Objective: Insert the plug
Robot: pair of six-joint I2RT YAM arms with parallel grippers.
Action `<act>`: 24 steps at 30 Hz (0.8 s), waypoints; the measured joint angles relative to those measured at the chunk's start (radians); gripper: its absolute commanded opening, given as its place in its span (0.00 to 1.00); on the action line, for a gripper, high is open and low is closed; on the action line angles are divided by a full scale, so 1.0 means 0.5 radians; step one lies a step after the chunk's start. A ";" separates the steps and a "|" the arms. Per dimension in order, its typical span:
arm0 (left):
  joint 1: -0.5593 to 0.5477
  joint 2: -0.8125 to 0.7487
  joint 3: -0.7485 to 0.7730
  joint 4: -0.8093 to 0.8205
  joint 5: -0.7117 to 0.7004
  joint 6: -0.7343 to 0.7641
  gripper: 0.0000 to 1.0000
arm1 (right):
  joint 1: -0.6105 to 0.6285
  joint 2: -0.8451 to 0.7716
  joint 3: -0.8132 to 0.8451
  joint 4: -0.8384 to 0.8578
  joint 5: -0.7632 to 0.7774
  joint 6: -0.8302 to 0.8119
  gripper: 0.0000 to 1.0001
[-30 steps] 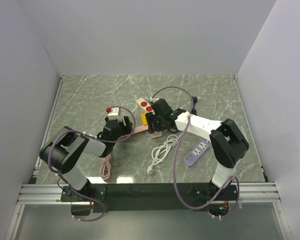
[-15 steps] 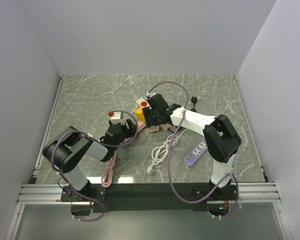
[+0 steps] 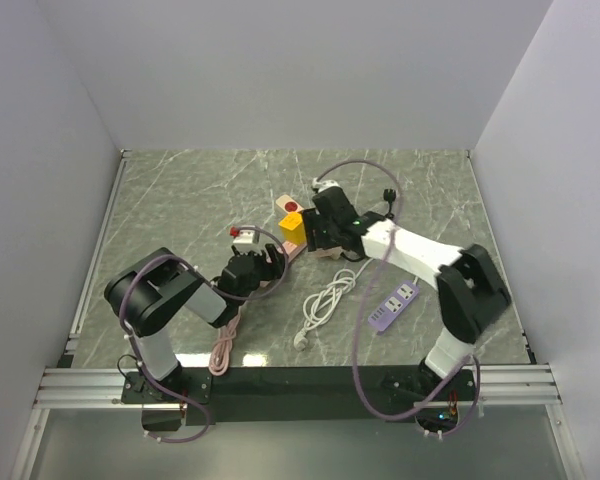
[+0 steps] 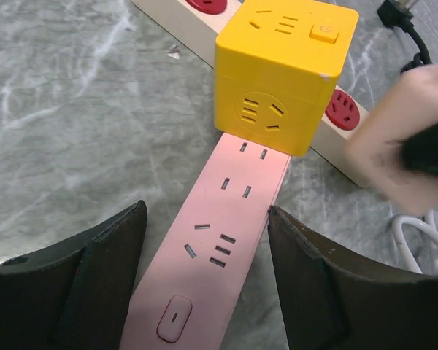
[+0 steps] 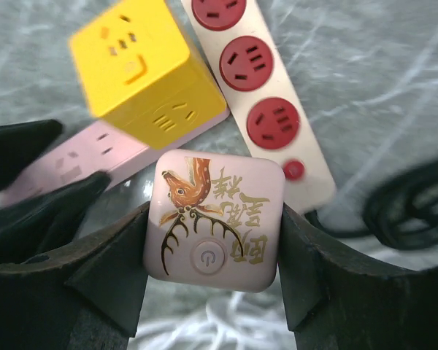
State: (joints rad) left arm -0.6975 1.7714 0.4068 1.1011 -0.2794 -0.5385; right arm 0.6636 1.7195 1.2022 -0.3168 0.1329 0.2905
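The yellow cube plug [image 3: 292,229] [image 4: 281,73] [image 5: 142,65] sits on the far end of a flat pink power strip [image 4: 219,255] [image 3: 279,258]. My left gripper [image 3: 263,268] [image 4: 206,211] is open and straddles that strip nearer its switch. Its right finger [image 4: 314,277] touches the strip's edge, while a gap shows at the left fingertip [image 4: 124,233]. My right gripper [image 3: 323,243] [image 5: 213,219] is shut on a pink cube adapter with a deer print [image 5: 215,219]. It hangs just right of the plug, without touching it.
A beige strip with red sockets [image 3: 288,205] [image 5: 259,80] lies behind the plug. A coiled white cord [image 3: 325,300] and a purple power strip [image 3: 396,304] lie to the right, a black cable [image 3: 385,205] behind, and a pink cord [image 3: 223,340] near my left arm.
My left gripper has slid right with the pink strip and the plug, its jaws narrowing slightly. My right gripper swung left, then back right, with the deer cube.
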 measured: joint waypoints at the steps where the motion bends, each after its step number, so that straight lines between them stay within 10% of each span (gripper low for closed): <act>1: -0.018 0.004 0.006 -0.002 -0.009 0.001 0.73 | -0.002 -0.096 -0.052 -0.005 0.014 -0.001 0.00; 10: -0.069 -0.182 -0.038 -0.142 -0.020 0.046 0.76 | 0.003 -0.749 -0.309 0.199 -0.075 -0.075 0.00; 24: -0.095 -0.999 -0.344 -0.420 -0.223 0.067 0.77 | 0.019 -0.513 -0.393 0.614 -0.579 -0.344 0.00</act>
State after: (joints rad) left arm -0.7452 1.2716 0.2348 0.8909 -0.3908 -0.5049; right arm 0.6731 1.4631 1.0058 -0.0097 -0.1566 0.1184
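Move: The right hand holds the pink adapter; the pink strip's free sockets lie about 9 cm to its left, 1 cm back and 6 cm below. Counted from the right hand, the yellow adapter on the strip's far end is some 4 cm ahead and 6 cm left, and the red-socket strip 8 cm ahead and 2 cm left. The open left fingers straddle the pink strip, its free sockets about 3 cm ahead and 2 cm right, slightly below; the yellow adapter is 7 cm ahead and 4 cm right. Straight up first, the right hand lifts the held pink adapter by about 11 cm, drifting back, then swings some 5 cm left to hang it above the pink strip while sinking a little, its wrist turning roughly 20 degrees counter-clockwise and its fingers tipping up. The left hand, still open, comes off the pink strip, rising about 7 cm while backing away and then veering left. ##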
